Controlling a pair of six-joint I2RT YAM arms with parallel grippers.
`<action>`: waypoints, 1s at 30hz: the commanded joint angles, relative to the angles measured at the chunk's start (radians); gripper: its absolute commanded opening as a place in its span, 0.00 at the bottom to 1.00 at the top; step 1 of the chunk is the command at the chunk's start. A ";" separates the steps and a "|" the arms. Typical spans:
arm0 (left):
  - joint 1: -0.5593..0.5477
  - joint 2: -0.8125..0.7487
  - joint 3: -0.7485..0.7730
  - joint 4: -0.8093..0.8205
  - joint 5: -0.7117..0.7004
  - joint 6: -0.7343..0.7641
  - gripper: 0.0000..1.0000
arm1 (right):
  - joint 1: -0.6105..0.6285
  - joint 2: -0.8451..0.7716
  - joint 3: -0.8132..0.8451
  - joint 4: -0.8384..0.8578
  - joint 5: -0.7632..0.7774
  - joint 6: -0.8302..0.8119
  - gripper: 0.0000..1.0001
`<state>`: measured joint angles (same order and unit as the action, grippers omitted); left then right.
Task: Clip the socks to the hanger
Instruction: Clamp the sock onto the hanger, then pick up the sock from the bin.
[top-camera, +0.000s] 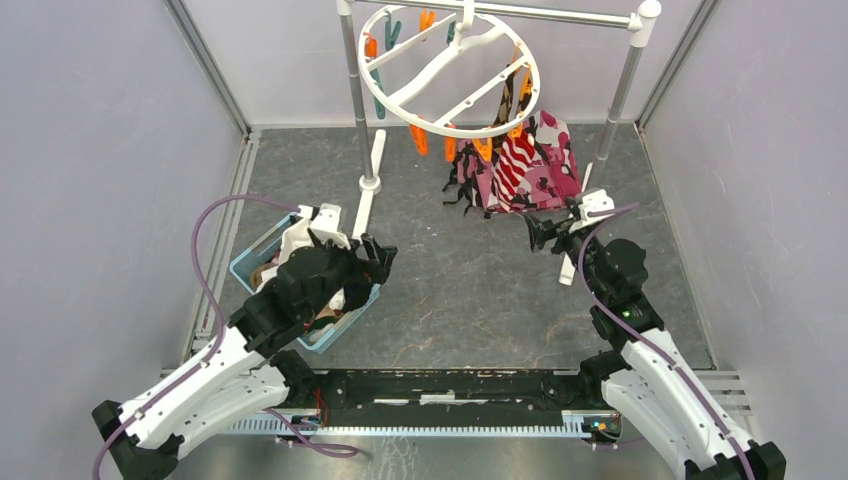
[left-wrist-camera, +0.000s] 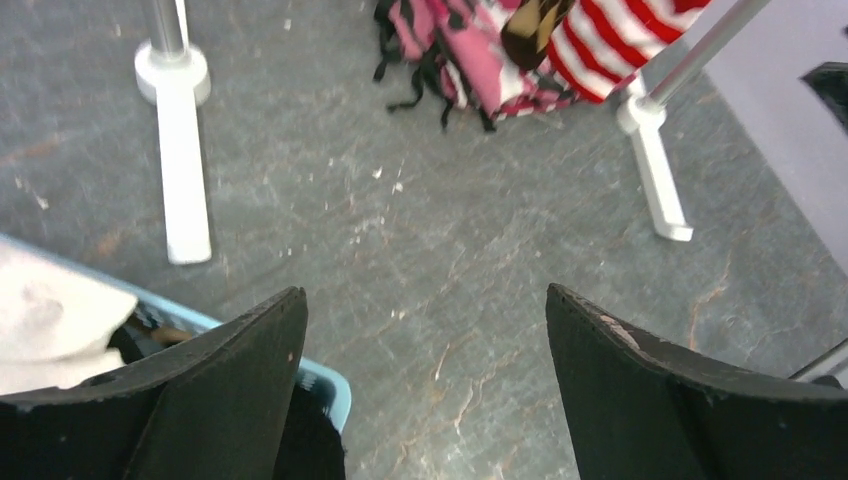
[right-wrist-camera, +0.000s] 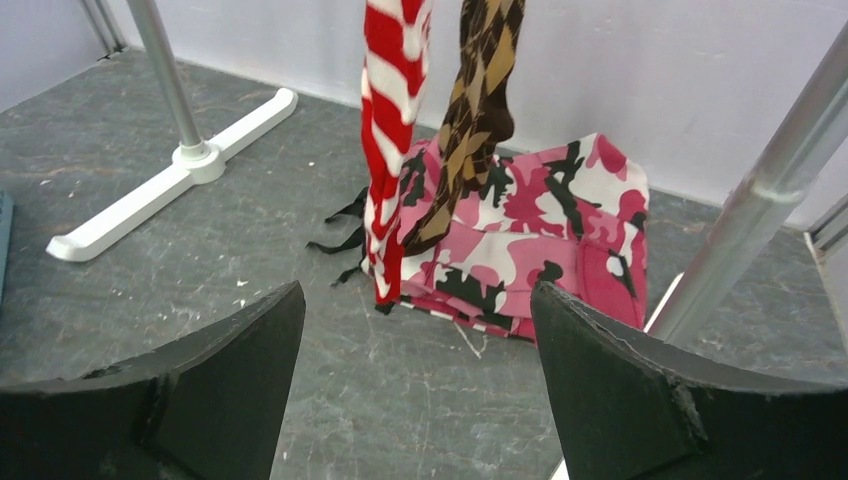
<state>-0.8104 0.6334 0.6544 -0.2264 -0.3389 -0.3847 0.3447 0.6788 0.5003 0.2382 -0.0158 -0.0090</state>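
The white ring hanger (top-camera: 440, 65) hangs from the rail at the back, with orange and teal clothespins round its rim. A red-and-white striped sock (right-wrist-camera: 390, 120) and a brown-and-black argyle sock (right-wrist-camera: 478, 110) hang side by side from its right rim. They show again in the left wrist view, the striped sock (left-wrist-camera: 620, 40) beside the argyle sock (left-wrist-camera: 535, 25). My right gripper (right-wrist-camera: 417, 295) is open and empty above the floor, just short of the hanging socks. Over the blue basket's right corner, my left gripper (left-wrist-camera: 425, 300) is open with nothing between its fingers.
A pink, black and white camouflage cloth (right-wrist-camera: 530, 230) lies on the floor behind the hanging socks. The blue basket (left-wrist-camera: 325, 375) holds a white cloth (left-wrist-camera: 50, 320) and darker fabric. The rail's poles (right-wrist-camera: 770, 190) and white feet (left-wrist-camera: 185, 170) stand on either side.
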 joint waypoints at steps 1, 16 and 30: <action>0.056 0.076 0.072 -0.161 0.062 -0.139 0.91 | -0.004 -0.052 -0.056 0.011 -0.059 0.043 0.89; 0.449 0.217 0.331 -0.767 0.174 -0.435 0.36 | -0.003 -0.073 -0.209 0.066 -0.110 0.095 0.91; 0.449 0.267 0.301 -1.004 0.047 -0.610 0.12 | 0.000 -0.071 -0.239 0.092 -0.107 0.119 0.91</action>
<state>-0.3660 0.8776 0.9588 -1.1610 -0.2371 -0.9268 0.3447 0.6163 0.2642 0.2771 -0.1196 0.0937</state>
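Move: The white sock, topmost in the basket, lies about 15 cm to the left hand's left, 4 cm back and some 18 cm below. From that hand the black sock in the basket is about 8 cm left, 8 cm back and 20 cm down, and the rack's white foot 16 cm ahead, 5 cm left on the table. From the right hand the white sock is roughly 44 cm left, 8 cm back and 20 cm below; the hanging striped sock is some 13 cm ahead, 4 cm left, nearly level. Towards the white sock in the basket, the left hand first sinks with a slight reach forward, then sweeps left, down and back, ending about 12 cm left and 8 cm lower; its wrist tips down some 50 degrees, turning counter-clockwise, while the wide-open fingers close almost shut on nothing visible. The right hand, fingers still wide open, sinks about 9 cm, easing back from the hanging socks, then stops. ##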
